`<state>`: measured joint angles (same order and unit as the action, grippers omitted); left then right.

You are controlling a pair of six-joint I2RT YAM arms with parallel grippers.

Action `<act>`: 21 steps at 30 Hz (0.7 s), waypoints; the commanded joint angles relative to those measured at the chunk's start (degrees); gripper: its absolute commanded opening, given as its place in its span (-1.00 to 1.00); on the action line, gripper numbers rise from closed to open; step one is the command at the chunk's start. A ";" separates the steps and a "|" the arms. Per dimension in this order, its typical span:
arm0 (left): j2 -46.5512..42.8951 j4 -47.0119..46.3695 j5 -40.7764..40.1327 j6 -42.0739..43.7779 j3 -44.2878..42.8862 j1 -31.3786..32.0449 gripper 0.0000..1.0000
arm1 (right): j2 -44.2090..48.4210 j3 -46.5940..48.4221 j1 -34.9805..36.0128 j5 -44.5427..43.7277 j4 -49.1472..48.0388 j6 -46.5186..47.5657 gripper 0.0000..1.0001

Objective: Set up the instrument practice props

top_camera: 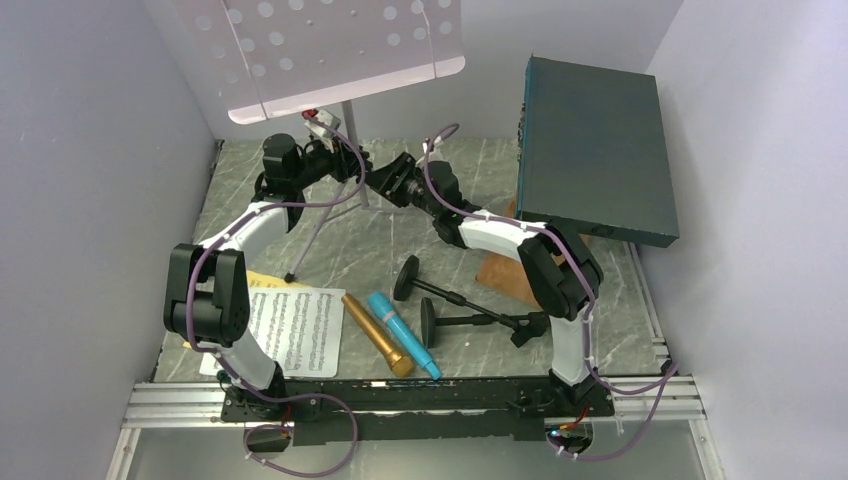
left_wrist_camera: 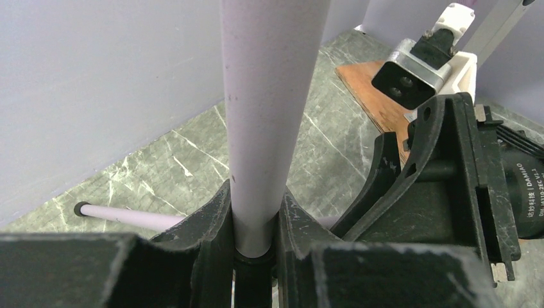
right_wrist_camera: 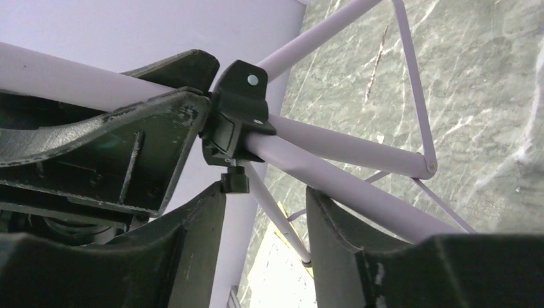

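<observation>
The pale perforated music desk (top_camera: 340, 50) stands tilted at the back on its pole (left_wrist_camera: 269, 115). My left gripper (left_wrist_camera: 256, 212) is shut on that pole just above the tripod hub. My right gripper (right_wrist_camera: 266, 205) stands open right beside the black hub collar (right_wrist_camera: 237, 122), its left finger just under the collar's knob (right_wrist_camera: 235, 181), with nothing held. The pale legs (right_wrist_camera: 333, 147) spread out from the collar. White sheet music (top_camera: 295, 325) over a yellow page, a gold microphone (top_camera: 378, 335), a blue microphone (top_camera: 402, 333) and two black mic holders (top_camera: 440, 290) (top_camera: 470, 322) lie near the front.
A large dark teal box (top_camera: 595, 150) leans at the back right over a brown wooden board (top_camera: 505, 270). Grey walls close in the left, back and right sides. Both arms meet at the middle back, gripper against gripper (top_camera: 368, 178).
</observation>
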<state>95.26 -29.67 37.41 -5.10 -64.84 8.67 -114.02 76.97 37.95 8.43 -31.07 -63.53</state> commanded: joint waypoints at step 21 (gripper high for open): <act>-3.91 1.68 0.61 -2.59 -0.21 0.21 -1.00 | 10.29 -19.62 6.56 13.31 -28.24 94.89 0.59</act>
<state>94.85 -28.71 37.56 -4.21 -64.84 8.73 -103.57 57.54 42.39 19.99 -50.65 2.94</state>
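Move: The collar knob of the music stand sits just off my half-open right fingers, about 2 cm ahead, 1 cm to the left and 2 cm above. The pole in my left hand's grip is some 6 cm ahead and 6 cm up, neither left nor right; the nearer mic stand's round base lies about 20 cm back, 5 cm right and 18 cm down. From my left hand, the knob is roughly 4 cm back, 1 cm left and 4 cm below. I draw my right hand away from the knob, mainly back by about 7 cm, easing right and dipping some 4 cm before rising to its starting height, and spread the fingers from half open to wide. Meanwhile I roll that wrist about 70 degrees counter-clockwise as seen from behind the hand. My left hand stays put and keeps its pinch on the pole. ##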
